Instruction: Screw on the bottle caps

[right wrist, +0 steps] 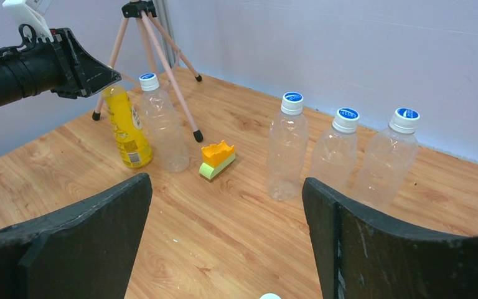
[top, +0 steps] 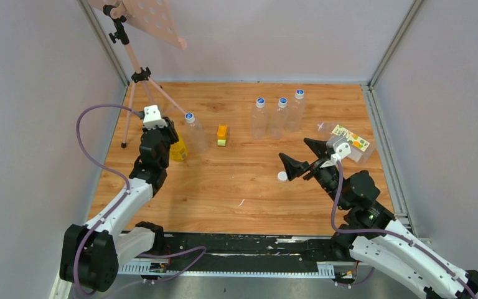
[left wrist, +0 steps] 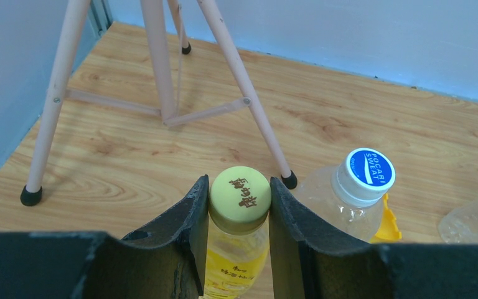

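Note:
My left gripper (left wrist: 239, 187) is shut on the yellow cap (left wrist: 239, 198), which sits on top of the upright slim yellow bottle (left wrist: 235, 261). Seen from above, the left gripper (top: 172, 140) covers most of that yellow bottle (top: 178, 151). Beside it stands a clear bottle (left wrist: 342, 208) wearing a blue cap (left wrist: 370, 167). A white cap (top: 282, 176) lies loose on the wood, just in front of my open right gripper (top: 294, 148). The right wrist view shows that white cap (right wrist: 270, 296) at the bottom edge, below the empty right gripper (right wrist: 226, 182). A wider labelled bottle (top: 350, 141) lies on its side at the right.
A row of three clear bottles (top: 279, 117) with blue caps stands at the back. A small orange-and-green block (top: 222, 135) sits mid-table. Pink tripod legs (left wrist: 162, 62) stand behind the left gripper. Frame rails edge the table at left (top: 109, 59) and right (top: 383, 143).

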Controlling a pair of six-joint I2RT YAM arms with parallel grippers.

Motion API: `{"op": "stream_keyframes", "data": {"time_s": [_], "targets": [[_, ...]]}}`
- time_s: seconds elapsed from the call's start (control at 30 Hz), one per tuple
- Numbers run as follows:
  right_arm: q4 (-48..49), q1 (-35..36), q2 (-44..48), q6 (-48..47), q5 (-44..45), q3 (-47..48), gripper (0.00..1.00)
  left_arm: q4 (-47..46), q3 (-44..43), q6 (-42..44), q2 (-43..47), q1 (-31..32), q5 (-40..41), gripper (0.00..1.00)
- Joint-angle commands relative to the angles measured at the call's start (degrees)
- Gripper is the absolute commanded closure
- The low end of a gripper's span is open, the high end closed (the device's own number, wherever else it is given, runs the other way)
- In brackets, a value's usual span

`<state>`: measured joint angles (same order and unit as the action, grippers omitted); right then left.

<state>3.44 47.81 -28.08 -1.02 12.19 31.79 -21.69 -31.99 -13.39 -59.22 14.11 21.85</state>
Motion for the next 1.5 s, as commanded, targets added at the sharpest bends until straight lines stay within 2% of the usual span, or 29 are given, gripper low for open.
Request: {"op": "stream_keyframes", "data": {"time_s": [0.0, 0.23, 0.3, 0.33, 0.4, 0.83, 1.0, 1.17, 1.2, 1.3, 1.4, 1.47], "targets": [[0.69, -0.16, -0.25, -0.82, 0.27, 0.2, 0.08, 1.13, -0.75, -0.81, -0.95, -0.4, -1.39, 0.75], [0.69, -0.15, -0.31, -0.76, -0.01, 0.03, 0.08, 6.59, -2.77, -1.1, -1.64, -0.4, -1.17, 0.65], [0.69, -0.17, -0.25, -0.78, -0.23, 0.03, 0.08, 8.51, -3.48, -1.89, -1.71, -0.41, -0.28, 0.6], [0.69, -0.18, -0.25, -0.74, -0.42, 0.03, 0.08, 9.59, -3.91, -2.12, -1.7, -0.4, 0.22, 0.53], [0.69, -0.18, -0.4, -0.82, -0.63, 0.03, 0.08, 10.68, -4.5, -2.36, -1.53, -0.42, 0.68, 0.49], [0.17, -0.18, -0.81, -0.86, -2.12, 0.32, 0.07, 12.22, -5.76, -3.29, 1.13, -0.4, 0.95, 0.32], [-0.29, -0.17, -0.97, -0.8, -2.45, 0.89, 0.07, 14.74, -6.42, -3.62, 4.19, -0.4, 1.21, 0.3], [-1.5, -0.17, -1.56, -0.78, -2.74, 2.03, 0.07, 18.52, -7.09, -3.72, 8.3, -0.4, 0.51, 0.23], [-1.9, -0.12, -1.83, -0.79, -2.81, 2.42, 0.07, 19.09, -7.2, -3.81, 9.6, -0.4, 0.32, 0.18], [-3.17, -0.18, -2.87, -0.77, -2.47, 4.24, 0.07, 22.85, -8.07, -3.79, 12.7, -0.4, -0.58, 0.16], [-6.91, -0.18, -4.33, -0.61, -1.03, 6.61, 0.04, 26.76, -8.84, -3.05, 15.25, -0.4, -1.47, 0.02], [-8.75, -0.2, -6.02, -0.76, 0.94, 9.08, 0.01, 29.1, -9.46, -1.94, 17.18, -0.39, -1.97, 0.0]]}}
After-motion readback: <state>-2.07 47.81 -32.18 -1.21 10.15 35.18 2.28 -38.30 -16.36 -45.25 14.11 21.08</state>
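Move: The left fingers still hold the yellow-label bottle by its cap, its middle directly below them by about 9 cm and its base apparently already on the table. From this hand the nearest clear bottle is roughly 8 cm to the right and 4 cm ahead; the orange-green block is some 18 cm to the right and 7 cm ahead, down on the table. From the right hand the yellow-label bottle is about 43 cm to the left, 14 cm ahead and 18 cm lower. After a brief hold the left hand begins to open on the cap of the yellow-label bottle and sinks about 2.5 cm, its fingers tipping some 10 degrees downward. With the fingers spreading on to almost fully open, it then draws straight back towards its base by about 5 cm and climbs roughly 6 cm from its low point, clear of the cap, the wrist levelling again on the way. ##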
